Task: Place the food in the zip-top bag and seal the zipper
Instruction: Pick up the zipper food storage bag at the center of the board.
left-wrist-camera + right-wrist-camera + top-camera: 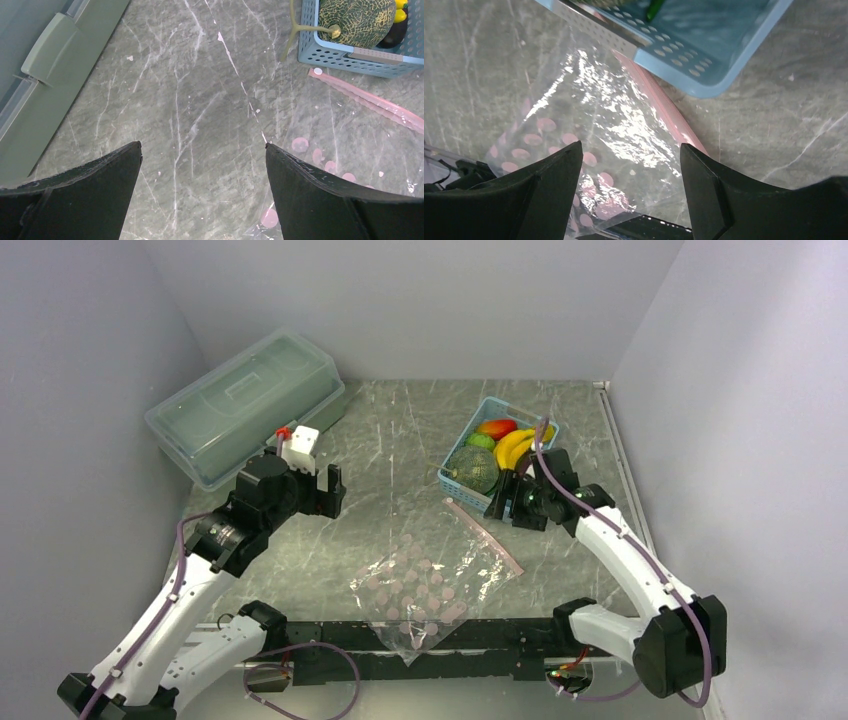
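Observation:
The zip-top bag (pixel 425 585) lies flat near the table's front edge, clear with pink dots. Its pink zipper (pixel 485 535) runs slantwise toward the basket. The food sits in the light-blue basket (pixel 455 485): a dull-green melon (pixel 473 468), yellow bananas (pixel 515 447), a red-orange piece (pixel 495 427) and a small green ball (pixel 482 441). My right gripper (pixel 500 504) hangs open by the basket's near side, over the bag (pixel 589 110) and zipper (pixel 664 105), holding nothing. My left gripper (pixel 325 490) is wide open above bare table, left of the bag (pixel 325 155), also with nothing in it.
A large translucent lidded box (pixel 245 405) stands at the back left, its edge (pixel 45 75) close to my left gripper (pixel 202 145). The basket (pixel 350 57) holds the melon (pixel 355 20). A black rail (pixel 480 635) runs along the front edge. Walls enclose three sides.

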`<action>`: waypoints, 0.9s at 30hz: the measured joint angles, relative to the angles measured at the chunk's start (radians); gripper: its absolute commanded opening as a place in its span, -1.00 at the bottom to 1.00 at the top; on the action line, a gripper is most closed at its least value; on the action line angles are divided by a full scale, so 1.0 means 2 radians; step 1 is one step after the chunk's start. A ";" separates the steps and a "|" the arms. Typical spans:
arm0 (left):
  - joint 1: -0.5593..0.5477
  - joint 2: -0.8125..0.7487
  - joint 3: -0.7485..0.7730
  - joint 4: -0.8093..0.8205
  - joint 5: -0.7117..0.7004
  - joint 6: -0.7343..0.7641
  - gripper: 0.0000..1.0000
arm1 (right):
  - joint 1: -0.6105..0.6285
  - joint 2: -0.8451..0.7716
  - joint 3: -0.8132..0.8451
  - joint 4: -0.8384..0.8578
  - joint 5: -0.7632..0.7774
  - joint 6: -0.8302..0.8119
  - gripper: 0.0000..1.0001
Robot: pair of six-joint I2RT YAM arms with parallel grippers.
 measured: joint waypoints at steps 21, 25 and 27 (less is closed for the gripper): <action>0.000 0.000 0.000 0.000 0.002 0.000 0.97 | 0.044 0.048 -0.100 0.111 0.015 0.039 0.55; 0.000 0.000 0.000 0.000 0.002 0.000 0.98 | 0.047 0.055 -0.105 0.126 0.017 0.040 0.55; 0.000 0.000 0.000 0.000 0.002 0.000 0.98 | 0.048 0.056 -0.107 0.134 0.018 0.040 0.56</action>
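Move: Almost straight beneath the right hand lies the middle of the bag's pink zipper strip, about 12 cm down, 1 cm farther out and 2 cm to the left. The bag's clear body lies about 8 cm back and 12 cm left. The blue basket is centred about 16 cm ahead and 1 cm right, with the green squash in it 12 cm ahead and 5 cm left. From the left hand the strip is about 27 cm right, 1 cm back and 24 cm below. Sinking about 7.5 cm towards the zipper strip, just on the near side of the blue basket, the right hand first eases back some 1.5 cm, then shifts about 2 cm left as the descent slows. Its fingers stay open and pointed steeply down, tipping only some 5 degrees, and end hovering over the strip without visible contact. ##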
